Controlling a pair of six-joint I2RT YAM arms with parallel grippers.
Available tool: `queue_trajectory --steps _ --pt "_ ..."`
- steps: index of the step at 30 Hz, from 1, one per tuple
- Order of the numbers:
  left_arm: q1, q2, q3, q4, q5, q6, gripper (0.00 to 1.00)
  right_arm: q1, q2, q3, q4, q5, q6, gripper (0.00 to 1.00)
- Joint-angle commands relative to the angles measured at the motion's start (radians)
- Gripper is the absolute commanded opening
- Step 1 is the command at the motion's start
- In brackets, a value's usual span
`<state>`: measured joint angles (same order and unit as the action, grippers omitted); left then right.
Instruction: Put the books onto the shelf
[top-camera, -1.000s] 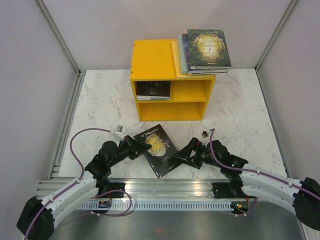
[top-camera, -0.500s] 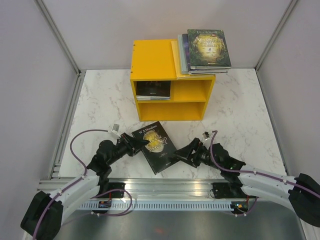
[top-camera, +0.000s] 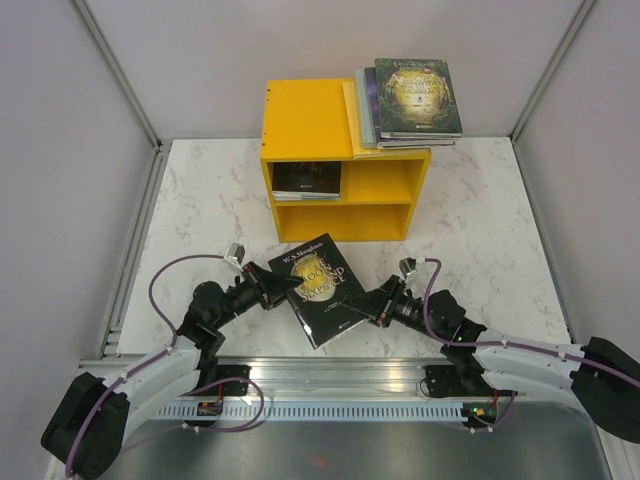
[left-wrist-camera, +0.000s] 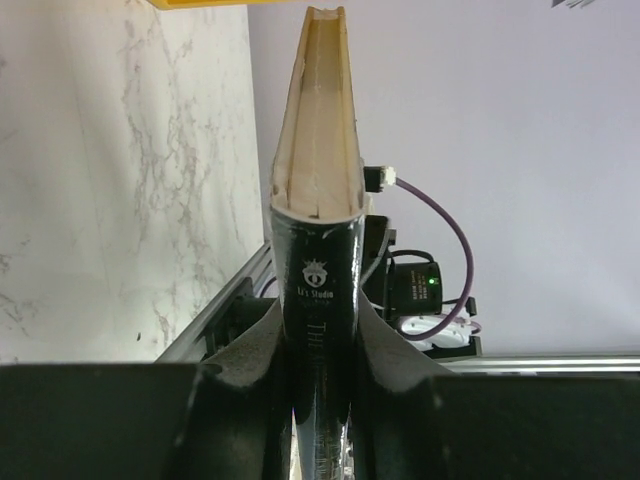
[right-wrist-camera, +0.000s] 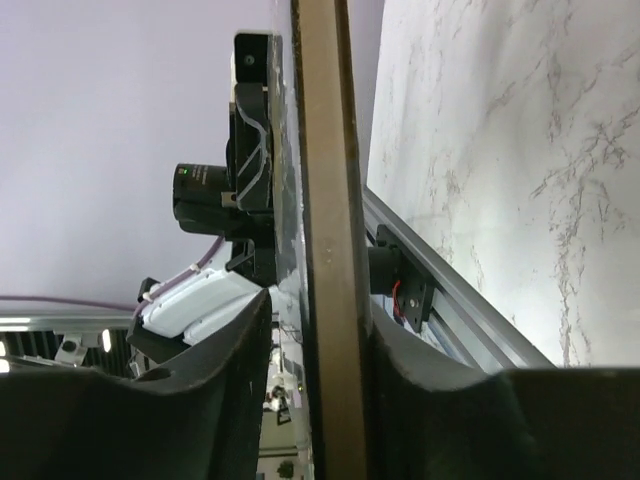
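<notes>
A dark book with gold lettering (top-camera: 318, 290) is held off the marble table in front of the yellow shelf (top-camera: 308, 120). My left gripper (top-camera: 283, 288) is shut on its spine (left-wrist-camera: 322, 300), whose cream pages point away. My right gripper (top-camera: 357, 303) straddles the opposite page edge (right-wrist-camera: 325, 200). One finger (right-wrist-camera: 400, 350) lies against the book, while the other stands a small gap off. A further book (top-camera: 307, 180) lies in the shelf's upper compartment. A stack of books (top-camera: 412, 98) rests on the shelf's top at the right.
The shelf's lower compartment (top-camera: 343, 220) is open toward the arms. Grey walls enclose the table (top-camera: 200, 200) on three sides. An aluminium rail (top-camera: 330, 375) runs along the near edge by the arm bases.
The left gripper has carried the book a little toward the shelf and turned it. The right gripper has moved in over the book's free edge, its jaws narrowing from wide open.
</notes>
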<state>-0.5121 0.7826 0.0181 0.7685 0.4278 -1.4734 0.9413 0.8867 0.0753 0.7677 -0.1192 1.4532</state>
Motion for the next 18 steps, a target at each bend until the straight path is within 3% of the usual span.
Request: queue_trajectory --steps 1,3,4,8,11,12,15,18 --pt "0.000 -0.014 -0.079 0.069 0.043 -0.010 0.02 0.013 -0.015 0.050 0.140 -0.008 0.012 0.30" --pt "0.004 -0.025 -0.064 -0.004 0.046 0.011 0.02 0.011 -0.043 0.041 0.116 -0.007 0.009 0.17" --pt "0.004 -0.037 -0.052 -0.050 0.046 0.045 0.02 0.013 -0.055 0.038 0.102 -0.010 0.007 0.02" --pt "0.006 -0.068 0.077 -0.369 0.029 0.203 0.13 0.013 -0.168 0.035 0.027 -0.016 -0.020 0.00" --pt "0.006 -0.088 0.121 -0.506 0.014 0.284 0.44 0.014 -0.285 0.069 -0.115 0.009 -0.024 0.00" --pt "0.007 -0.110 0.146 -0.537 -0.004 0.317 0.63 0.014 -0.317 0.084 -0.228 0.042 -0.024 0.00" --pt "0.007 -0.187 0.204 -0.708 -0.058 0.366 0.91 0.013 -0.448 0.161 -0.428 0.117 -0.020 0.00" --pt "0.009 -0.268 0.262 -0.879 -0.124 0.418 1.00 0.013 -0.515 0.294 -0.598 0.190 -0.056 0.00"
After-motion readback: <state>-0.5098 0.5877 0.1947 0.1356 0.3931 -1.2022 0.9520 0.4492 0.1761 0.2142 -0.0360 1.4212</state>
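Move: Between the two hands the black book hangs roughly level, still pinched by the left hand at its spine, its middle some 7 cm to that hand's right and 1 cm back. From the right hand, whose fingers straddle the opposite edge, it lies about 10 cm left and 3 cm ahead. The yellow shelf's middle is roughly 36 cm ahead and 5 cm left of the right hand; the book stack on its top lies about 35 cm ahead, 8 cm right. Closing on the book's right edge, the right hand pinches it, then lifts and draws it to the right, about 3 cm each way. The left hand opens wide and lets go of the spine, sinking some 2 cm and easing about 1 cm left while rolling its left side up by roughly 15 degrees. ##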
